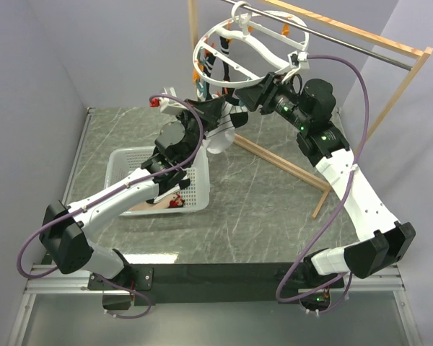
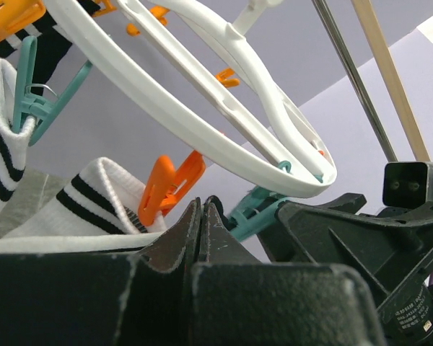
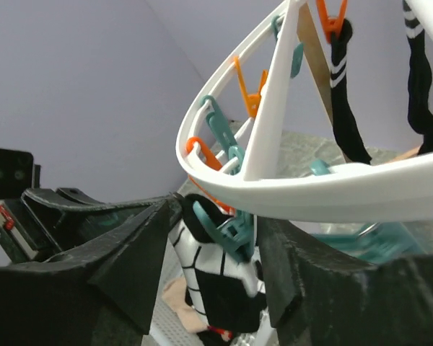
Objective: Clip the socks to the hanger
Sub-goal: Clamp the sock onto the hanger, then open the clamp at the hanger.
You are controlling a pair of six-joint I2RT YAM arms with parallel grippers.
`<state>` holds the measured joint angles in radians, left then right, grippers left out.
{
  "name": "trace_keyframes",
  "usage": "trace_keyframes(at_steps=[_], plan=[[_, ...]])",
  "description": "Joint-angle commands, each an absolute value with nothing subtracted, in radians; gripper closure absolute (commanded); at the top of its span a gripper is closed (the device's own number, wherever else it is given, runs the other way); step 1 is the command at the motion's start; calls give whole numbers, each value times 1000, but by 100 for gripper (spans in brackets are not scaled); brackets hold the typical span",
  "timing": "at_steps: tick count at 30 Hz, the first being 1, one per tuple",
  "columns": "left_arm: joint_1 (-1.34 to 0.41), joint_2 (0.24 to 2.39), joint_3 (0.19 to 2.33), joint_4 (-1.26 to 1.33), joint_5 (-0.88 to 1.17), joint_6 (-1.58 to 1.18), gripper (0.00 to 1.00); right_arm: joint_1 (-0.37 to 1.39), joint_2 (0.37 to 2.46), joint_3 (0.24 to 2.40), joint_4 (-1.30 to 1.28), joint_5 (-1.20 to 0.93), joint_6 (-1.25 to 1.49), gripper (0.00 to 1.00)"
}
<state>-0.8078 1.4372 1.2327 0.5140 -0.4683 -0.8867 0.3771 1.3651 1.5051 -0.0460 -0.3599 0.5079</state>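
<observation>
The round white hanger point(image 1: 252, 43) hangs from the rod, with orange and teal clips. My left gripper point(image 1: 221, 99) is raised beneath its ring and shut on the striped white sock point(image 1: 220, 140), which dangles below. In the left wrist view the jaws point(image 2: 200, 205) are pressed together, with a black edge showing between them. My right gripper point(image 3: 215, 238) is open, its fingers either side of a teal clip point(image 3: 227, 227) that sits on the sock's black end point(image 3: 216, 288). Black socks point(image 3: 346, 108) and banded-cuff white socks point(image 2: 94, 202) hang from other clips.
A white perforated basket point(image 1: 130, 162) with more fabric stands on the table under the left arm. The wooden frame point(image 1: 390, 94) with its metal rod point(image 1: 332, 36) stands at the back right. Its base bar point(image 1: 281, 162) runs across the table.
</observation>
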Motion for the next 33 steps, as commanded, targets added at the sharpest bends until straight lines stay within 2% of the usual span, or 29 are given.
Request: trace_keyframes(at_steps=[1, 8, 13, 20, 22, 23, 25, 26, 27, 29, 31, 33], plan=[[-811, 1422, 1272, 568, -457, -897, 99, 379, 1344, 1558, -66, -377, 495, 38], [-811, 1428, 1278, 531, -463, -897, 99, 367, 1344, 1598, -161, -344, 459, 28], [-811, 1427, 1253, 480, -468, -908, 99, 333, 1307, 1594, -251, -324, 457, 28], [-811, 1402, 1198, 417, -488, -911, 99, 333, 1206, 1514, -247, -273, 394, 26], [-811, 1401, 1192, 400, -477, -913, 90, 330, 1189, 1531, -277, -267, 370, 25], [-811, 1396, 1189, 394, -473, -907, 72, 331, 1187, 1539, -287, -288, 332, 23], [-810, 1388, 1175, 394, -462, -893, 54, 331, 1175, 1545, -302, -304, 281, 23], [-810, 1375, 1172, 394, -465, -873, 40, 331, 1170, 1542, -302, -296, 240, 23], [-808, 1365, 1172, 379, -466, -859, 33, 330, 1158, 1530, -296, -270, 220, 23], [-792, 1345, 1196, 335, -454, -812, 25, 331, 1146, 1508, -284, -249, 120, 21], [-746, 1336, 1230, 290, -401, -764, 23, 330, 1137, 1490, -275, -193, 28, 20], [-701, 1325, 1253, 273, -252, -698, 23, 330, 1143, 1497, -272, -144, -20, 19]])
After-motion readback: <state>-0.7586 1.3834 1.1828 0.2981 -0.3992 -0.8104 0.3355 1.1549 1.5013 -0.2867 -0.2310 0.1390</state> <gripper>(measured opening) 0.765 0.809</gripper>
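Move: The held sock's cuff already reaches the teal clip under the hanger's near rim, some 4 cm to the right of the left hand and 1 cm ahead, 1 cm higher. From the right hand, whose parted fingers surround it, that clip is about 1 cm ahead and 1 cm left, level in height. The orange clip with the white sock stands about 5 cm ahead of the left hand, 1 cm left and 2 cm up. The striped sock, its cuff at the teal clip, is let go by both hands. The right fingers, already parted, spread wider and leave the clip, the hand going some 7 cm right, then also back about 4 cm and slightly up, its wrist turning some 20 degrees. After waiting, the left hand starts down still pinching the sock, opens wide on the way and sinks about 6 cm, clear below the cuff. ##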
